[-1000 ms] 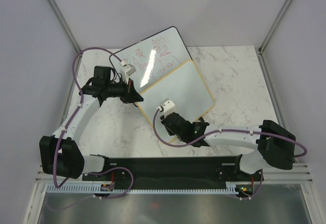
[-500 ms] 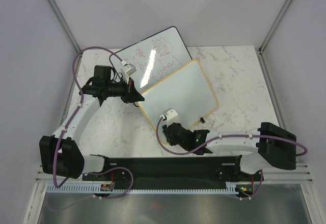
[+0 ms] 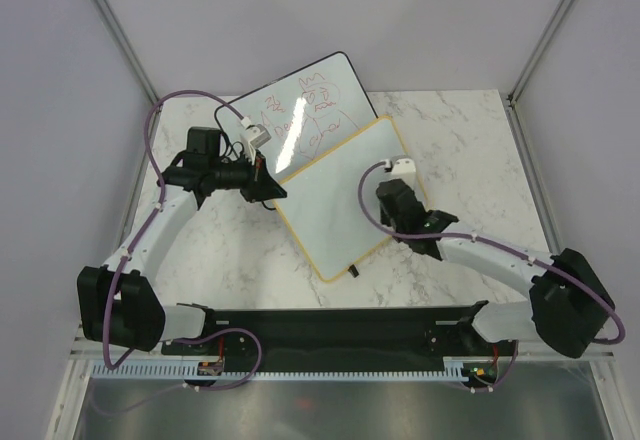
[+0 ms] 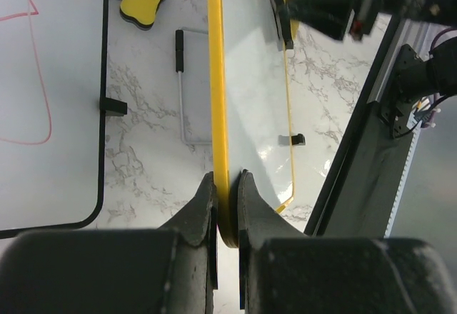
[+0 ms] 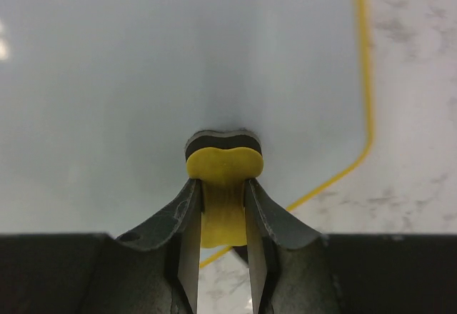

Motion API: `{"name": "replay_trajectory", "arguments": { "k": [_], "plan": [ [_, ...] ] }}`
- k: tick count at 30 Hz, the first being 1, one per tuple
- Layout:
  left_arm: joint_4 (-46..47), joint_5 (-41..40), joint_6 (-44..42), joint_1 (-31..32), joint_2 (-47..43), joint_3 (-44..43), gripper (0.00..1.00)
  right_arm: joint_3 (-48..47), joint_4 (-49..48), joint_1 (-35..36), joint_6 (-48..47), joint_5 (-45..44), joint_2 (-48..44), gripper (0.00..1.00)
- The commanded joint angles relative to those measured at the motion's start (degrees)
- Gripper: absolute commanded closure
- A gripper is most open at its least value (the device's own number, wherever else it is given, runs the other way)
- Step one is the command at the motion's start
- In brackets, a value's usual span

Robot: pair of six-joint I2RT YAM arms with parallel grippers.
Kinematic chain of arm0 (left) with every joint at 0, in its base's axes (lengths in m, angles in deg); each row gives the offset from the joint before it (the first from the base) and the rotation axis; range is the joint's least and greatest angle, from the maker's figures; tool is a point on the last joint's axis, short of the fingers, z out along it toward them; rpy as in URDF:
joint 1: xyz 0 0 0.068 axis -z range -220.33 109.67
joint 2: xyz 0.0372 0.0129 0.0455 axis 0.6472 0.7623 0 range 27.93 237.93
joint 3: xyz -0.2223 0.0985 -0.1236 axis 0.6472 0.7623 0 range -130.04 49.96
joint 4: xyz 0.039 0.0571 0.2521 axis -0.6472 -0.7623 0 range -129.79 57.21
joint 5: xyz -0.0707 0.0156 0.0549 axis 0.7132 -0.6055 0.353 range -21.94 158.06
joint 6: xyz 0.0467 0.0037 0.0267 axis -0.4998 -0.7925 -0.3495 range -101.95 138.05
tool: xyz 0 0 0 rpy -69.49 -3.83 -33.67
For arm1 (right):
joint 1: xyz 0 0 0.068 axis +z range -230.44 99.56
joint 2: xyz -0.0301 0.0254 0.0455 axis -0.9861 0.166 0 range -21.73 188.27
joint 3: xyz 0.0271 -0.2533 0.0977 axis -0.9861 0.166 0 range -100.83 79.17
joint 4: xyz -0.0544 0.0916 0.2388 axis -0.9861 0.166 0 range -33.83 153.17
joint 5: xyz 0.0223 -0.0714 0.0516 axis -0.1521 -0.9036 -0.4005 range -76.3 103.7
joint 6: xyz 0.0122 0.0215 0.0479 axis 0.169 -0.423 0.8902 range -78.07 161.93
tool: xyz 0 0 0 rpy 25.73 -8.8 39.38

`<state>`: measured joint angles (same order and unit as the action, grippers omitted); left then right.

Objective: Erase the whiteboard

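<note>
The whiteboard (image 3: 335,195), yellow-framed with a blank white face, lies tilted on the marble table, its far edge over a larger board. My left gripper (image 3: 275,188) is shut on the whiteboard's left corner; the left wrist view shows both fingers pinching the yellow frame (image 4: 227,185). My right gripper (image 3: 390,200) hangs over the whiteboard's right side, shut on a yellow eraser (image 5: 224,164) whose black felt presses on the white surface (image 5: 143,57). The left wrist view shows this eraser (image 4: 285,7) at the whiteboard's far edge. A black clip (image 3: 355,272) sits on the near edge.
A larger black-framed board (image 3: 300,105) with red scribbles lies behind, partly under the whiteboard. On the marble under the raised edge lie a second yellow eraser (image 4: 144,0) and a wire stand (image 4: 187,93). Grey walls close in left and right.
My right gripper has swept the eraser from the whiteboard's near lower part across to its right side. The left gripper has kept its hold on the corner.
</note>
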<state>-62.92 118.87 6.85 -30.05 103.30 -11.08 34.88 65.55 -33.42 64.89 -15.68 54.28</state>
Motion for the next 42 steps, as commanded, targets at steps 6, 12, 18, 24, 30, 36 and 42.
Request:
{"name": "replay_trajectory", "arguments": {
  "k": [6,12,18,24,30,36,42],
  "plan": [
    [2.18,-1.06,-8.66,1.49,-0.23,-0.84,0.98,7.03,-12.11,-18.81,-3.79,9.15,0.01,1.00],
    [1.92,-0.88,-8.84,1.58,0.21,-1.45,0.98,2.47,-12.99,-13.29,-8.19,15.95,-2.52,1.00],
    [1.83,-1.24,-8.57,1.93,0.91,-1.89,0.98,-6.05,-16.93,-4.14,-7.50,18.03,0.08,1.00],
    [2.00,-1.76,-8.31,2.20,0.65,-1.72,0.98,-12.13,-19.06,-2.90,-3.72,20.79,9.77,1.00],
    [1.56,-2.12,-8.75,2.28,0.74,-1.63,0.98,-5.84,-16.51,-15.53,3.49,15.06,4.69,1.00],
    [1.39,-2.03,-9.27,2.20,0.48,-1.45,0.98,6.91,-14.75,-30.32,5.96,14.70,-3.32,1.00],
    [0.95,-1.85,-9.89,2.20,0.65,-1.37,0.98,12.74,-12.73,-38.84,8.85,16.64,-9.72,1.00]
  ]
}}
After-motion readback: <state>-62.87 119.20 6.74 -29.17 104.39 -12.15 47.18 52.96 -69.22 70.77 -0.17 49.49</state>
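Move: The right hand, still gripping the yellow sponge near the yellow-framed whiteboard's lower right edge, has the board's right corner about 13 cm to its right and 2 cm ahead, roughly 4 cm lower. The board's middle lies some 9 cm left and 5 cm ahead, about 4 cm higher; the near clip is about 9 cm left and 13 cm back. From the left hand, still pinching the board's left side, that corner is roughly 37 cm right, 6 cm back and 14 cm lower. Right hand sweeps its sponge right, left and up, then some 25 cm right-down towards the right corner. ##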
